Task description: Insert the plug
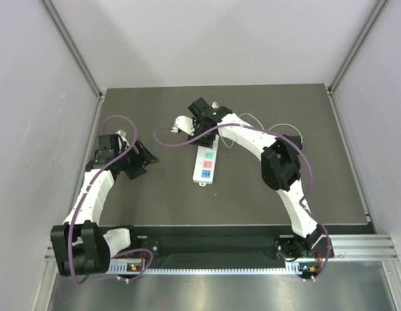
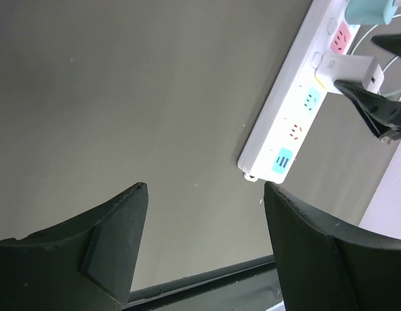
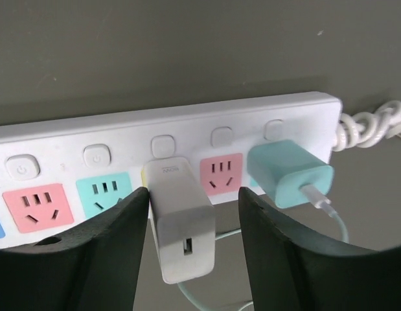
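The teal-green plug (image 3: 289, 173) sits in a socket near the cord end of the white power strip (image 3: 122, 133), with its thin white cable (image 3: 320, 197) trailing off. It also shows in the left wrist view (image 2: 372, 10). My right gripper (image 3: 194, 194) is open and straddles a plain white square block (image 3: 181, 220) plugged in beside the teal plug. Its left finger is at the block's side and there is a gap on the right. In the top view the right gripper (image 1: 203, 126) hides the plug. My left gripper (image 2: 203, 188) is open and empty over the mat, left of the strip.
The power strip (image 1: 206, 165) lies lengthwise mid-table with free pink, teal and blue sockets. Its coiled white cord (image 3: 368, 123) leaves the far end. A thin white cable (image 1: 278, 126) loops at the back right. The left gripper (image 1: 145, 159) hovers to the strip's left.
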`<state>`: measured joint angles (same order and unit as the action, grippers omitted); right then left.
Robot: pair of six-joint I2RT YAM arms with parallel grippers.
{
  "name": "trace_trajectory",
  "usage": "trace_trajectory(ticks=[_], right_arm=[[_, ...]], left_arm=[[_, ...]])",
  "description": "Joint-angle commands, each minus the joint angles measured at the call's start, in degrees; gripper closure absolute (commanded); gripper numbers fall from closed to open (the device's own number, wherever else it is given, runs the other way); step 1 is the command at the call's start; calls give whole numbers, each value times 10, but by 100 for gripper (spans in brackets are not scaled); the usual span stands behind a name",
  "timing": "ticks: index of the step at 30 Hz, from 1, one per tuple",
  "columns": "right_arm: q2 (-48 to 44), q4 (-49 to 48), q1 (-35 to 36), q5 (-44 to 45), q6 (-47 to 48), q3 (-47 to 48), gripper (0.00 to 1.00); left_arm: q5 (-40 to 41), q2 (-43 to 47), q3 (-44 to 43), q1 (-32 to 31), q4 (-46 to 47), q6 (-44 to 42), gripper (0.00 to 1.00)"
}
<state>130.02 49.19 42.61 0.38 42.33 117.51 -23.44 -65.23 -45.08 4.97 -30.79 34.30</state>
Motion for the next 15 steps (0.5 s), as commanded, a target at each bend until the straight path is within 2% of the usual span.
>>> trace_trajectory(ticks=[1,3,5,7,11,12,15], right_arm=[[-79,-70,3,-2,-7,-8,43],[-131,-96,7,-20,-13,-47,39],[-178,-117,9,-21,-38,-73,21],[-216,-152,9,-14,-95,-125,14],[-355,-254,-22,38,-261,-257,17],[-371,-256,-31,86,-329,-273,17],[-427,-232,-79,154,-402,-333,16]], left_arm=[[-24,13,5,5,27,-12,23],[-29,13,5,5,27,-13,23],[-32,14,3,4,27,-14,22],[-39,17,2,5,28,-21,22],[-49,34,1,-1,35,-34,23],[-46,48,1,-4,36,-34,23],[-38,62,1,-13,38,-38,23]])
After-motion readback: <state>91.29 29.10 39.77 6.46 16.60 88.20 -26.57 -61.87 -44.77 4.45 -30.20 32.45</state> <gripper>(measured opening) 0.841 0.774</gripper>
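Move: The white plug stands in the power strip between the right hand's half-open fingers, its middle about 1 cm back from the hand point and 1 cm below. The teal plug stands about 7 cm ahead, 1 cm to the right and 2 cm lower; the strip's middle is some 3 cm back and 5 cm down, straight in line. From the left hand the white plug lies roughly 11 cm ahead, 24 cm to the right and 6 cm lower. Upwards and fast, the right hand pulls away from the white plug, rising some 17 cm while its already parting fingers spread from half to wide open and come clear of both sides. Late in the climb it swings about 7 cm to the right and draws back a little, turning clockwise and rolling its left side up by about 30 degrees. ##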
